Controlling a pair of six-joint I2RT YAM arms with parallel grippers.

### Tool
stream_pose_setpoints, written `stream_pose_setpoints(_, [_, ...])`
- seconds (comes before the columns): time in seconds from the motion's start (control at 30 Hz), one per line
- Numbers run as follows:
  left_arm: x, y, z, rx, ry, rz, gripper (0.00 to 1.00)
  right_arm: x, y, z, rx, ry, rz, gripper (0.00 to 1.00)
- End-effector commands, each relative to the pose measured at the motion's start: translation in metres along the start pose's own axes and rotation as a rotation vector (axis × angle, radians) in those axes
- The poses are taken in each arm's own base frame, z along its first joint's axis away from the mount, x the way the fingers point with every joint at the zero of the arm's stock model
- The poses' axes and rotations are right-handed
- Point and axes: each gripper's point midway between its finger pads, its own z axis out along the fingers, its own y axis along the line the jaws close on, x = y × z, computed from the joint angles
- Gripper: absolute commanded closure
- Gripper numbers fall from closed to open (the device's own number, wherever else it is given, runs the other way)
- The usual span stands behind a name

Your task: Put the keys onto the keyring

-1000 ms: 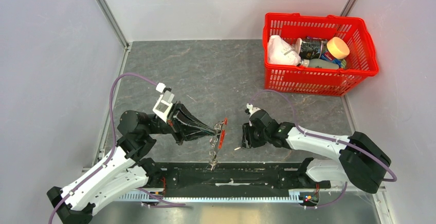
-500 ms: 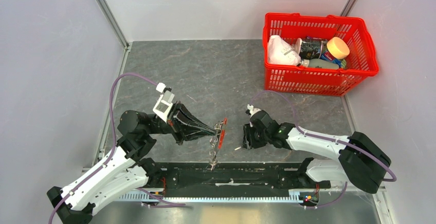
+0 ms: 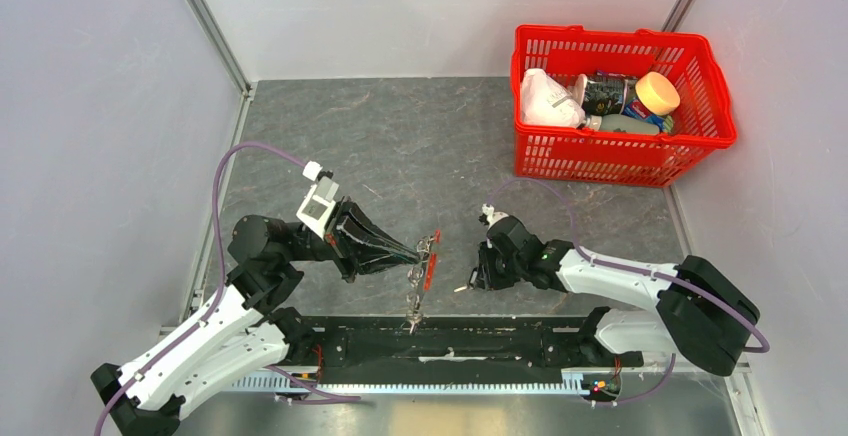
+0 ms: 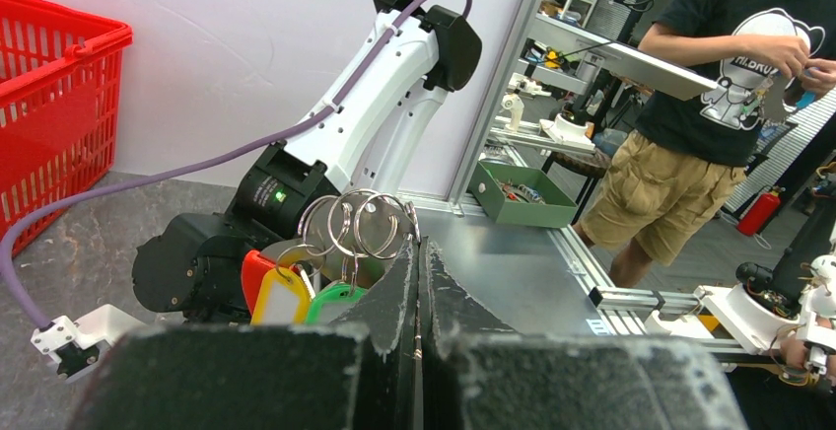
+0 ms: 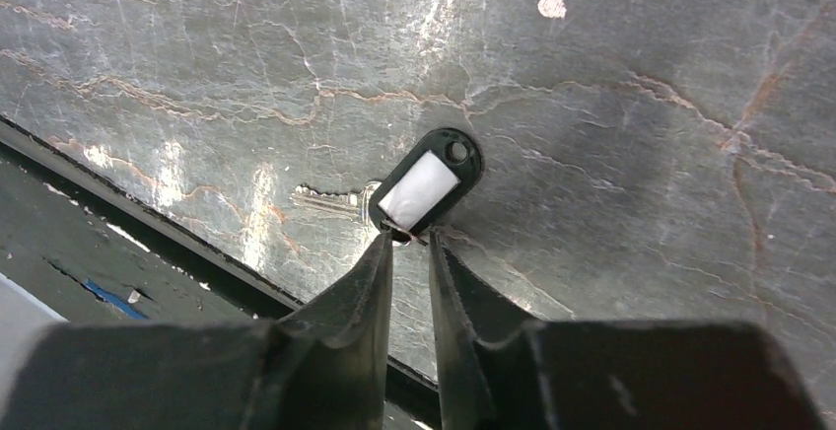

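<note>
My left gripper (image 4: pixel 416 245) is shut on the keyring (image 4: pixel 355 225), a bunch of several linked metal rings held up above the table. Red (image 4: pixel 253 270), yellow (image 4: pixel 282 298) and green (image 4: pixel 331 300) tags hang from the rings. From above, the bunch (image 3: pixel 428 259) dangles at the left fingertips. A silver key (image 5: pixel 320 198) joined to a black tag with a white label (image 5: pixel 429 179) lies flat on the table. My right gripper (image 5: pixel 406 238) points down at it, its narrow jaws still slightly open around the tag's near end and small ring. In the top view the right gripper (image 3: pixel 476 278) stands just right of the bunch.
A red basket (image 3: pixel 625 161) holding bottles, a bag and a can stands at the back right. The black base rail (image 3: pixel 440 341) runs along the near table edge, just below both grippers. A person stands beyond the table in the left wrist view.
The right gripper's jaws have narrowed and its head has shifted slightly towards the tagged key. The left arm and the keyring have not moved.
</note>
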Motion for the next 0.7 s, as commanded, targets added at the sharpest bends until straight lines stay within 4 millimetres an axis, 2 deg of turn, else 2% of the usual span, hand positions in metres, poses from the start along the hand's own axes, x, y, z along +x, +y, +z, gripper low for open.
stream_pose_setpoints(0.0, [-0.012, -0.01, 0.001, 0.036, -0.026, 0.077, 0.98, 0.001, -0.004, 0.002, 0.009, -0.01, 0.006, 0.75])
stream_pose_setpoints(0.23, [-0.012, -0.009, 0.001, 0.034, -0.027, 0.076, 0.98, -0.005, 0.001, -0.004, -0.013, -0.034, -0.002, 0.83])
stream_pose_setpoints(0.5, [-0.012, -0.008, 0.002, 0.03, -0.029, 0.076, 0.98, -0.011, 0.015, -0.01, -0.083, -0.062, -0.02, 0.91])
stream_pose_setpoints(0.6, [-0.012, -0.007, 0.002, 0.027, -0.029, 0.075, 0.98, -0.014, 0.019, -0.014, -0.109, -0.08, -0.035, 0.99])
stream_pose_setpoints(0.67, [-0.011, -0.006, 0.002, 0.026, -0.027, 0.072, 0.98, -0.017, 0.021, -0.016, -0.121, -0.095, -0.045, 1.0])
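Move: The right hand, tips down, has the black tag's small wire ring between its half-open fingers, about 1 cm ahead and 1 cm below the hand point. The black tag's middle lies some 3 cm ahead, the key about 3 cm to the left and level fore and aft, both about 1 cm below. From the raised left hand, that wire ring is roughly 9 cm ahead, 11 cm to the right and 38 cm below. The right fingers shut, pinching the small wire ring, then the hand lifts about 1.5 cm, tilting slightly. ##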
